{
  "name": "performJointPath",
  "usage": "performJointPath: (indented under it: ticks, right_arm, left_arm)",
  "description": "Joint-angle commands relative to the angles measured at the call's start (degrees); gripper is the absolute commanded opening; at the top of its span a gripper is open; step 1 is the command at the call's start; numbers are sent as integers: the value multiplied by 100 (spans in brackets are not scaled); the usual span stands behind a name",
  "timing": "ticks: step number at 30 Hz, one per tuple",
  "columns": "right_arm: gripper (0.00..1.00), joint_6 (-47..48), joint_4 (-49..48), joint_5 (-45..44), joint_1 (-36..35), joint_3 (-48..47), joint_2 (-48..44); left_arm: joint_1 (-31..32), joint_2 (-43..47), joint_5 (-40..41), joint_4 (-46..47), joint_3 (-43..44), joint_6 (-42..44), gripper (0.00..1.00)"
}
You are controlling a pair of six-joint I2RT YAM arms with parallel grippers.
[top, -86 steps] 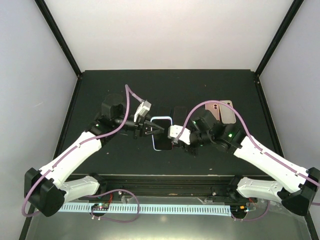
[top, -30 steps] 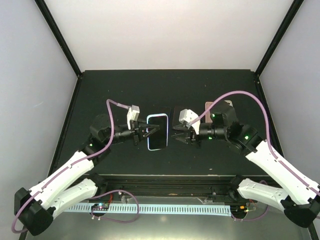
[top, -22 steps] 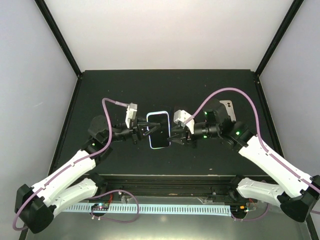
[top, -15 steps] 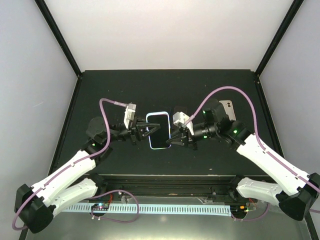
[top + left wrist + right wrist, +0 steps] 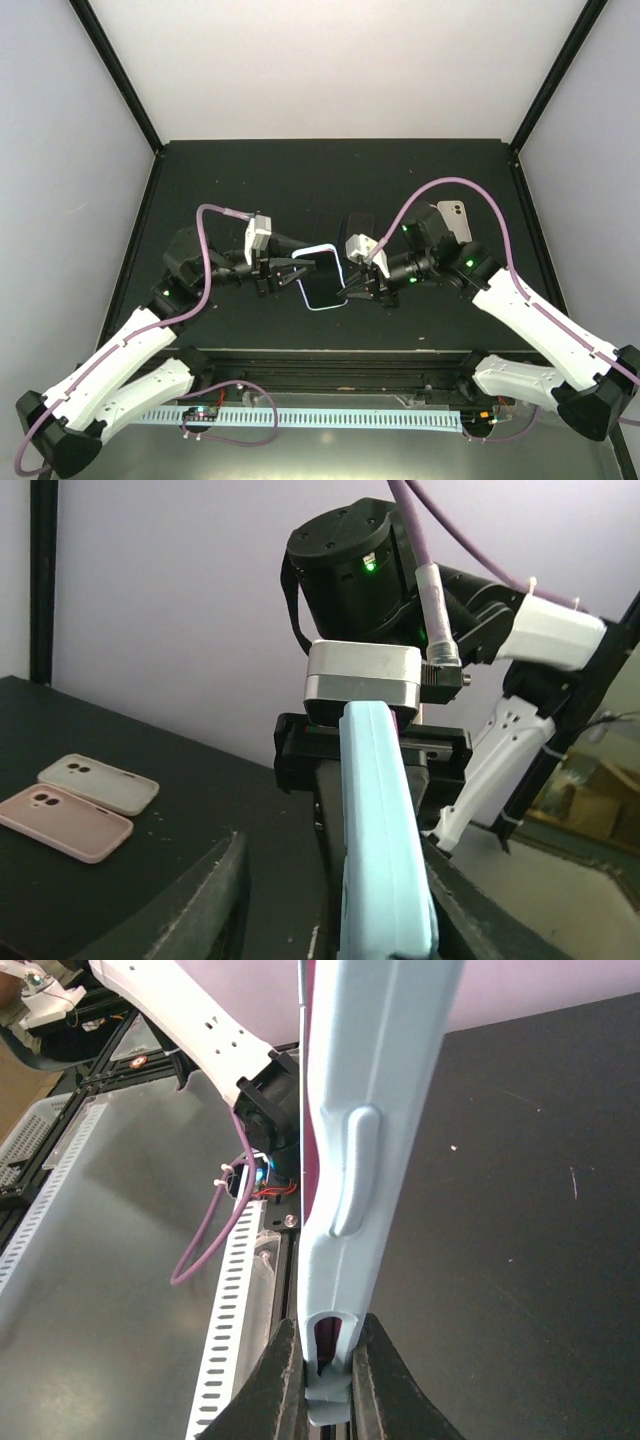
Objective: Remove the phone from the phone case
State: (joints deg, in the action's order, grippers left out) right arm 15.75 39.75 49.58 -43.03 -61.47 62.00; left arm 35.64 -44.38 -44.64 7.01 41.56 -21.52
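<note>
The phone (image 5: 323, 279) shows its black screen in the top view. It sits in a light blue phone case (image 5: 318, 248), lifted off the table and tilted between both arms. My right gripper (image 5: 325, 1335) is shut on the end of the case (image 5: 370, 1110), pinching it at the port cut-out. My left gripper (image 5: 335, 852) stands open around the other end of the case (image 5: 380, 820). There is a clear gap on its left side, and its right finger (image 5: 450, 900) lies close to the case. In the top view the left gripper (image 5: 293, 269) and right gripper (image 5: 348, 285) face each other across the phone.
A pale case (image 5: 98, 783) and a pink case (image 5: 62, 822) lie flat on the black table (image 5: 250, 180); the top view shows one of these cases (image 5: 455, 219) at the back right. Two dark flat slabs (image 5: 343, 223) lie just behind the phone. Black frame posts mark the table's edges.
My right gripper has closed onto the case's end. My left gripper has opened its jaws. The phone has tilted and shifted slightly toward the near edge.
</note>
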Motion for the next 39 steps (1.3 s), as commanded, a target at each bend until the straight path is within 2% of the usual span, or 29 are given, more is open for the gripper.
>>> performJointPath:
  ticks: [1,4,8,15,18,20,23,25,30,34,39]
  right_arm:
    - [1,157,-102,209,-18,-193,55]
    - [1,141,-58,239,-15,-252,161]
    - [1,82,-24,260,-21,-312,251]
    - [1,8,-103,206,-22,-303,267]
    - [1,22,-96,174,-16,-317,273]
    - [11,228,8,170,-21,-330,268]
    - [35,1031,366,239,-22,-269,200]
    - [41,1541,664,130,-17,-189,158]
    - [41,1818,633,-260,-26,127,68]
    - [40,1808,574,-241,-25,206,107]
    - [35,1968,640,-225,-37,213,118]
  left_arm:
    - [-13,-131,-153,-1105,432,764,39]
    - [-15,-262,-362,-1224,504,863,33]
    - [-15,-319,-434,-1518,575,1092,38]
    - [-14,-289,-595,-1915,660,1403,12]
    - [-16,-279,-600,-2058,708,1456,6]
    - [-21,-229,-588,-2038,706,1422,5]
    - [-35,-165,-478,-1995,704,1295,2]
    - [-65,-150,-532,-1908,683,1172,2]
    - [-93,-174,-1027,-1281,471,616,1]
    - [-108,-233,-1311,-698,316,258,2]
    - [-103,-323,-1471,-446,293,133,2]
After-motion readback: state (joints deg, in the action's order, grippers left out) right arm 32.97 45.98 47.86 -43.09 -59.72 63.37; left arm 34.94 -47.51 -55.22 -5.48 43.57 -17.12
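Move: The blue phone case, phone inside and screen up, is still pinched at its near right corner by the right hand; its middle is some 6 cm left of that hand, 3 cm ahead and 3 cm above. From the half-open left hand it lies about 3 cm right, 1 cm back and 4 cm below. On the table, some 25 cm below the left hand and 22 cm ahead, lie two bare phones, the left phone about 6 cm to its right and the right phone about 15. The left fingers shut on the case's left edge after coming down about 4 cm and rolling some 10 degrees, then keep their grip while drawing back a couple of centimetres. The right hand first lowers its pinched corner about 2 cm and holds there; once the left has closed, it opens around the corner and sinks a little more, easing slightly to its right and tilting its attitude. ##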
